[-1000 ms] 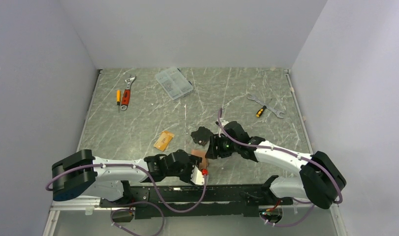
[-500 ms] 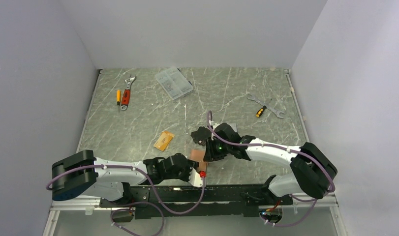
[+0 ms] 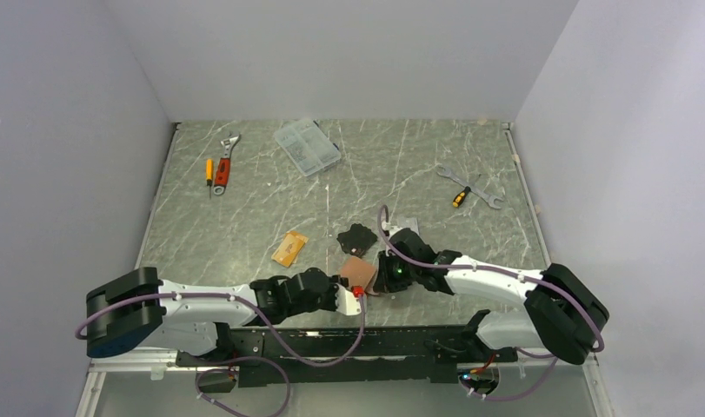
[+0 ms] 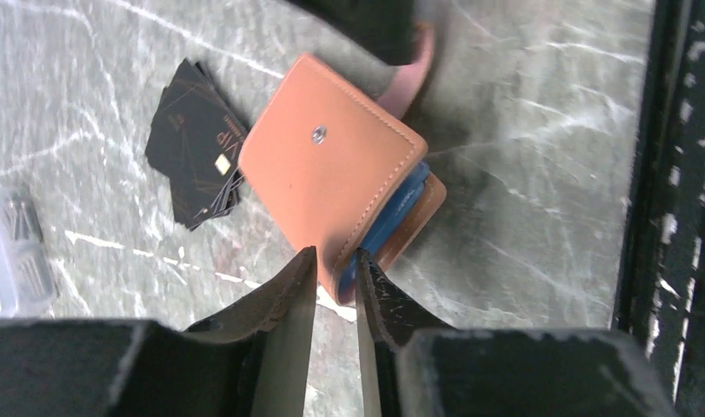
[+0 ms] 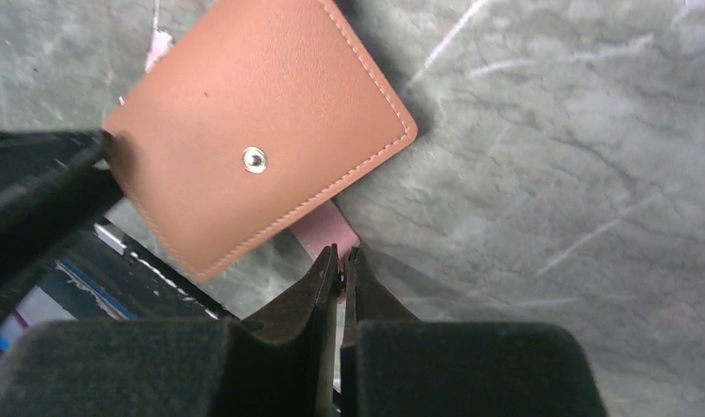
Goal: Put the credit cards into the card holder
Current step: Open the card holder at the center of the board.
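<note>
The card holder (image 3: pixel 357 271) is a tan-brown folded wallet lying near the table's front edge between both arms. My left gripper (image 4: pixel 335 261) is shut on the corner of its upper flap (image 4: pixel 331 165), one finger on the outside and one against the blue inside (image 4: pixel 392 217). My right gripper (image 5: pixel 342 252) is shut on the pink snap tab (image 5: pixel 327 228) that sticks out from under the card holder (image 5: pixel 253 130). An orange-gold credit card (image 3: pixel 289 248) lies flat on the table to the left, away from both grippers.
A fanned stack of black flat pieces (image 4: pixel 196 148) marked VIP lies touching the wallet's far side. At the back stand a clear compartment box (image 3: pixel 307 146), a wrench and screwdriver (image 3: pixel 220 167) on the left, and a spanner with a screwdriver (image 3: pixel 468 188) on the right.
Both grippers have closed, the left on the wallet's flap and the right on its snap tab. The right arm has swung down and inward towards the wallet.
</note>
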`<state>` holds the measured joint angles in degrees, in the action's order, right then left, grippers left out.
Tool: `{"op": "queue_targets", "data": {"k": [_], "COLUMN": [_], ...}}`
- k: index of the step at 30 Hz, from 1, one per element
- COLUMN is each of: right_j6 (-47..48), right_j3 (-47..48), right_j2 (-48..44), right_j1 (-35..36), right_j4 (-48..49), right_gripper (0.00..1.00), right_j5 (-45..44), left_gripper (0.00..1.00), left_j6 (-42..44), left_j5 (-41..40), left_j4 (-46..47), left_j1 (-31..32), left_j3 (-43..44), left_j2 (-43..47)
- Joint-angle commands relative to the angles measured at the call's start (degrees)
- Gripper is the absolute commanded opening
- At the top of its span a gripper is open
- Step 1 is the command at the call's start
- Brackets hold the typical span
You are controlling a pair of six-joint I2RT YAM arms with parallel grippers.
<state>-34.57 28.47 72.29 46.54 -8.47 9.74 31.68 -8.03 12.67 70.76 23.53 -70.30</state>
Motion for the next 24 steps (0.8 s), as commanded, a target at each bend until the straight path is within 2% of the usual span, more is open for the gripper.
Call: {"op": "queue_targets", "data": {"k": [1,9,16,18,20,22,24], "right_j6": [-0.88,0.34,1.93,1.97,1.96,2.30,2.76], "right_j3": [-2.03,-2.84,-1.16,-1.01,-0.61,0.34,1.93], "right_j2": [-2.61,-3.50,-4.12,-5.00,-5.82,-6.54,-6.79], "right_j1": [0.00,0.03,1.02,1.36,1.71,2.00,1.98], "right_j4": [-0.04,-0.42,-2.73,-3.27,-3.68,-4.25,-5.50], "right_gripper": [0.00,0.00,0.00,0.00,0.00,0.00,0.00], "right_j5": [-1.48,-0.69,-1.12,-1.02,-1.43,-1.68,-1.87], "left_gripper": [0.27,0.25,0.34,0.43,0.59,0.80,0.87], "left_j6": [-7.97,-22.00,-27.72,-28.22,-28.31,-28.13,-27.01], "left_j5": [-4.45,-2.40,1.28,3.53,7.81,13.79,16.16], "left_j4": [-1.48,-7.91,-10.34,-11.07,-11.35,-11.22,-10.07], "left_j1": [-2.35,-12.26,-12.58,-12.58,-12.53,-12.30,-10.57], "left_j3": [3.57,9.27,11.07,11.50,11.86,11.90,11.33], "left_j2": [1.96,2.14,2.49,2.89,3.41,3.31,2.71]}}
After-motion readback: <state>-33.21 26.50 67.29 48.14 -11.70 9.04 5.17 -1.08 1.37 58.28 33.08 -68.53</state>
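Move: The card holder's middle lies about 3 cm to the left gripper's right, 2 cm ahead and 3 cm below; the fingertips are at its raised left corner, where the blue lining shows. The right gripper already pinches its pink strap, with the holder's middle some 4 cm to its left, 3 cm ahead and about level. From the left gripper the black cards lie roughly 12 cm ahead, 2 cm to the right, and the yellow packet 9 cm ahead, 14 cm to the left, both about 5 cm lower. Keep the right gripper shut on the pink strap, easing it only some 1.5 cm back and 1 cm to the right. Sweep the left fingertips forward about 6 cm from the holder's left corner, rising nearly 4 cm and rolling the wrist some 30 degrees, then draw back about 3 cm while opening the fingers wide, free of the holder. ##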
